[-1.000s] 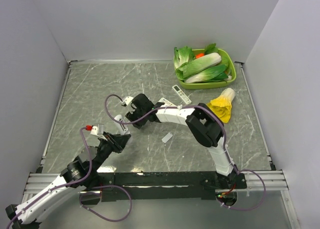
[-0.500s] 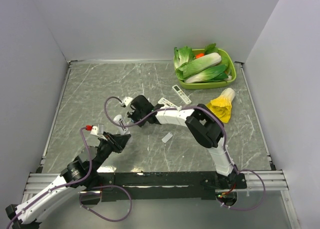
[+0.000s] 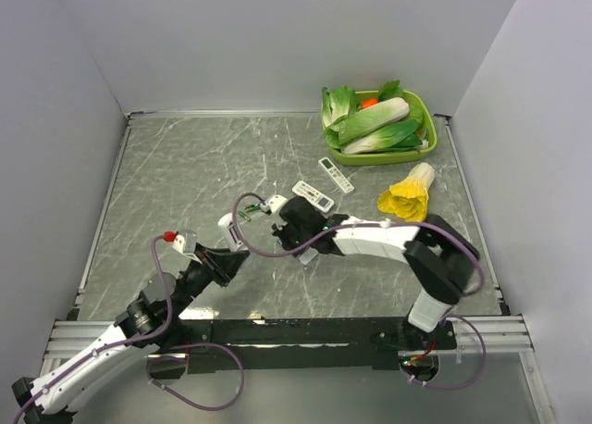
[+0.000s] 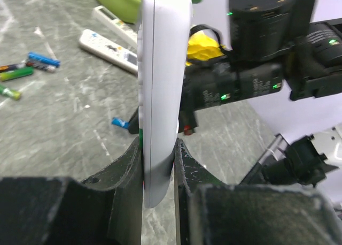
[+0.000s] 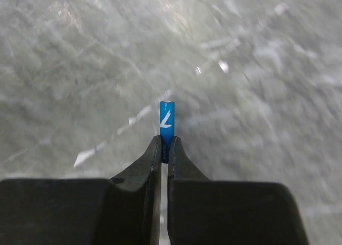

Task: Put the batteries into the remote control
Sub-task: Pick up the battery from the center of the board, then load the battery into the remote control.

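My left gripper (image 4: 158,143) is shut on the remote control (image 4: 163,68), a slim white body held edge-on and upright between both fingers. In the top view the remote (image 3: 226,228) sticks up from the left gripper (image 3: 231,255) at the front left. My right gripper (image 5: 165,140) is shut on one end of a blue battery (image 5: 166,119), which points straight out from the fingertips above the table. The left wrist view shows that battery (image 4: 119,122) just left of the remote's edge. More batteries lie on the table: a blue one (image 4: 43,59) and green ones (image 4: 16,74).
Two longer white remotes (image 3: 313,195) (image 3: 336,174) lie behind the right wrist. A green tray (image 3: 427,144) of leafy vegetables stands at the back right, with a yellow-leafed cabbage (image 3: 407,198) in front of it. Walls enclose the table on three sides.
My right gripper has moved right and nearer, away from the remote, and shut on a blue battery. The left arm has shifted slightly, still holding the remote.
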You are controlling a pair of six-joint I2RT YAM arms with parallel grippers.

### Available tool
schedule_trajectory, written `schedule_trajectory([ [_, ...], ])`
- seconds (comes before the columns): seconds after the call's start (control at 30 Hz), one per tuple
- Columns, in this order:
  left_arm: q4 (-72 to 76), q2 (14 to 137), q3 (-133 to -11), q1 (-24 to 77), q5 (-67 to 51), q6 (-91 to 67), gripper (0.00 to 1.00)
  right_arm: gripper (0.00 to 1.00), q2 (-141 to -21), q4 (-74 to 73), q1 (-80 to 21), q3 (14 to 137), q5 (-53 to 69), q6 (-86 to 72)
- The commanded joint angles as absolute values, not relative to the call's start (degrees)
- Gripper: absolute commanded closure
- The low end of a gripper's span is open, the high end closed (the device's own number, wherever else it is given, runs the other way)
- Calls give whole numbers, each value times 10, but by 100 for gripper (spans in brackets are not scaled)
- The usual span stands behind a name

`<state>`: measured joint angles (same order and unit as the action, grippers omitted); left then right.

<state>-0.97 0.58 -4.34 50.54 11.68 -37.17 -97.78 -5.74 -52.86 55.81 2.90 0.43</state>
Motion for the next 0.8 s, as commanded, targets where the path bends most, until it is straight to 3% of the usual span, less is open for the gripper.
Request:
schedule_trajectory([
  [0.0, 87, 13, -38, 503, 60, -346, 99, 100, -834, -52, -531, 510, -16, -55],
  [0.37, 305, 217, -6, 504, -22, -387, 99, 100, -598, -107, -534, 463, -22, -70],
  [0.77, 464, 419, -10, 504, 18, -419, 99, 100, -607, -131, -551, 489, 30, -213],
])
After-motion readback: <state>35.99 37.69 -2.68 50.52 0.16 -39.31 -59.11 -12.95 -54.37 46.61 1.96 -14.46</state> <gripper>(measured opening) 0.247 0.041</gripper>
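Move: The right hand already pinches the blue battery just off the board; the open remote control it is meant for stands in the left gripper, about 7 cm back, 11 cm left and 15 cm above it. The battery cover lies 9 cm right and 3 cm back, the loose batteries some 12 cm ahead and 7 cm left, both 3 cm lower. From the left hand, the blue battery is 8 cm ahead, 9 cm right, 13 cm below. Right hand raises its battery some 16 cm, back and right, while the left carries the remote 6 cm right. ##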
